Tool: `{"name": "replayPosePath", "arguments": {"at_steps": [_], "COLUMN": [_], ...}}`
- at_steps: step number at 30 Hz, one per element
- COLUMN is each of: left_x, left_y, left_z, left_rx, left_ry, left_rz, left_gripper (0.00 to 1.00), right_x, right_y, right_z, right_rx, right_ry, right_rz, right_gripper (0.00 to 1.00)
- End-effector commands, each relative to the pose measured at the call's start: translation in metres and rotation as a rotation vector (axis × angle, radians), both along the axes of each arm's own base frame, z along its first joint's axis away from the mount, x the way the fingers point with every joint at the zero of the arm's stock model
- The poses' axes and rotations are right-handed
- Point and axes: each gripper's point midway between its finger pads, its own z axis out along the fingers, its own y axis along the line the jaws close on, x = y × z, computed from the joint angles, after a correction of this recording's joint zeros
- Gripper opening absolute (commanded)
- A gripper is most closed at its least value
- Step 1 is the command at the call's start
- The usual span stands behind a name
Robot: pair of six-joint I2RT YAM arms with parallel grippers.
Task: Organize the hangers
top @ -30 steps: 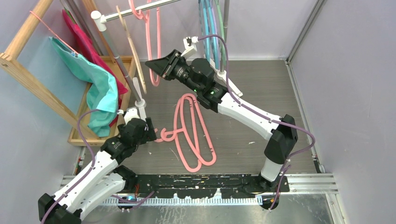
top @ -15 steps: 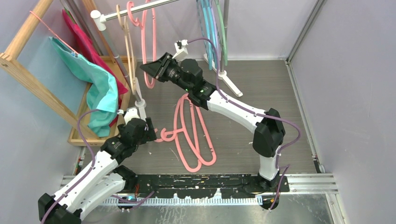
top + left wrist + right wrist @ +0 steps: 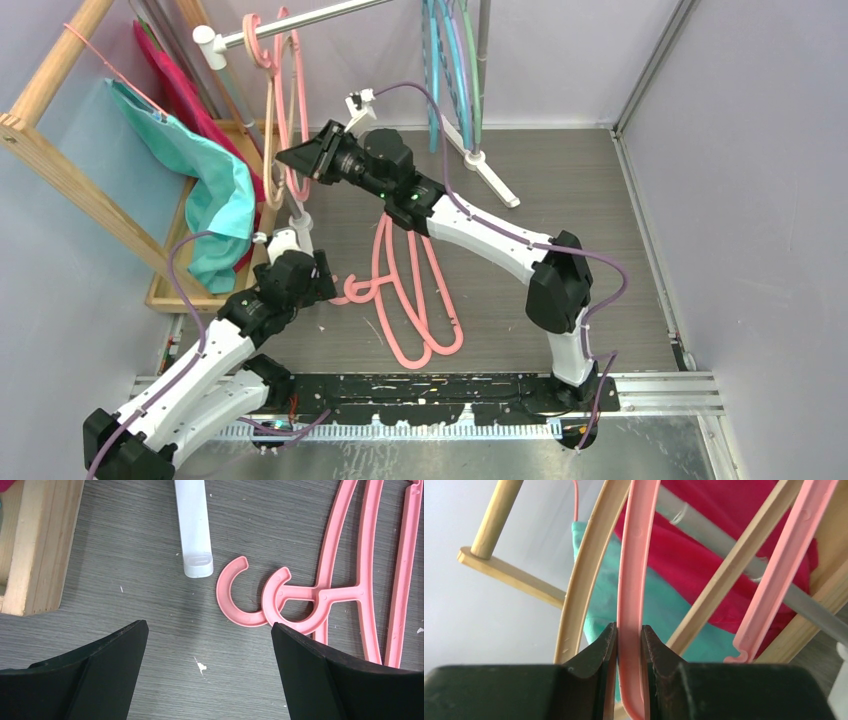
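A pink hanger (image 3: 262,32) hangs by its hook from the white rail (image 3: 320,14). My right gripper (image 3: 290,160) is shut on one of its side bars (image 3: 636,555), which runs straight up between the jaws (image 3: 629,629). A beige hanger (image 3: 270,120) (image 3: 589,560) hangs right beside it on the left. Blue, teal and green hangers (image 3: 450,70) hang further right. Two pink hangers (image 3: 410,290) (image 3: 350,587) lie on the floor. My left gripper (image 3: 325,272) (image 3: 209,625) is open just above the floor, near their hooks (image 3: 235,605), with nothing between its fingers.
A wooden frame rack (image 3: 60,150) stands at the left with a teal cloth (image 3: 215,200) and a red cloth (image 3: 175,90) draped on it. Its wooden base (image 3: 35,545) lies close to my left gripper. The rail stand's white feet (image 3: 194,530) (image 3: 490,175) rest on the floor.
My right arm has swung left with the pink hanger, carrying it along the rail up against the beige hanger. The left arm has not moved.
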Motion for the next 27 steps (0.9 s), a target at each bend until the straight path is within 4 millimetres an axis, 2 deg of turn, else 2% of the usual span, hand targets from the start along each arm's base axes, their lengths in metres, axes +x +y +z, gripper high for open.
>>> {"name": "replayPosePath", "arguments": {"at_steps": [1,6,7,15,18,21,23,27], "left_x": [0.013,0.015,0.015,0.015,0.014,0.014,0.014,0.014], "left_y": [-0.005,-0.008,-0.008,-0.007,-0.006,-0.005,-0.005,-0.005], "left_z": [0.021,0.018,0.018,0.016,0.015,0.016,0.017,0.016], "left_rx": [-0.029,-0.032,-0.033,-0.027,-0.02,-0.018,-0.019,-0.017], "left_ry": [-0.069,-0.06,-0.059,-0.052,-0.048,-0.048,-0.049,-0.044], "left_rz": [0.012,0.009,0.009,0.011,0.014,0.017,0.018,0.019], "left_gripper": [0.98,0.98,0.98,0.98,0.98,0.98,0.98,0.98], "right_x": [-0.033,-0.04,-0.04,-0.042,-0.046,-0.048,-0.052,-0.059], "right_y": [0.02,0.021,0.019,-0.006,-0.019,-0.038,-0.058,-0.102], "right_z": [-0.002,-0.009,-0.008,0.007,0.011,0.008,0.013,-0.008], "right_rx": [-0.037,-0.074,-0.075,-0.097,-0.115,-0.136,-0.149,-0.237], "right_ry": [-0.022,-0.03,-0.033,-0.107,-0.156,-0.176,-0.202,-0.237], "right_rz": [0.117,0.128,0.12,0.048,0.025,-0.021,-0.068,-0.161], "right_gripper": [0.01,0.01,0.04,0.59,0.67,0.73,0.8,0.86]}}
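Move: The right hand still pinches the near arm of the pink hanger hanging on the rail. The beige hanger it is being slid up to has its middle about 3 cm left, 8 cm ahead and 3 cm above. The rail's left corner is some 9 cm left, 8 cm ahead and 17 cm higher; the teal cloth lies roughly 17 cm left, 3 cm ahead and 18 cm lower. From the left hand, the beige hanger is about 16 cm ahead, 2 cm left and 30 cm up. With the right gripper, draw the pinched pink hanger a last 2 cm or so left and back, sliding it along the rail towards the beige hanger. Then open the fingers wide to let go while sinking about 6 cm and tipping the fingertips down some 15 degrees, and pull clear to the right about 7 cm, easing back as you go. ##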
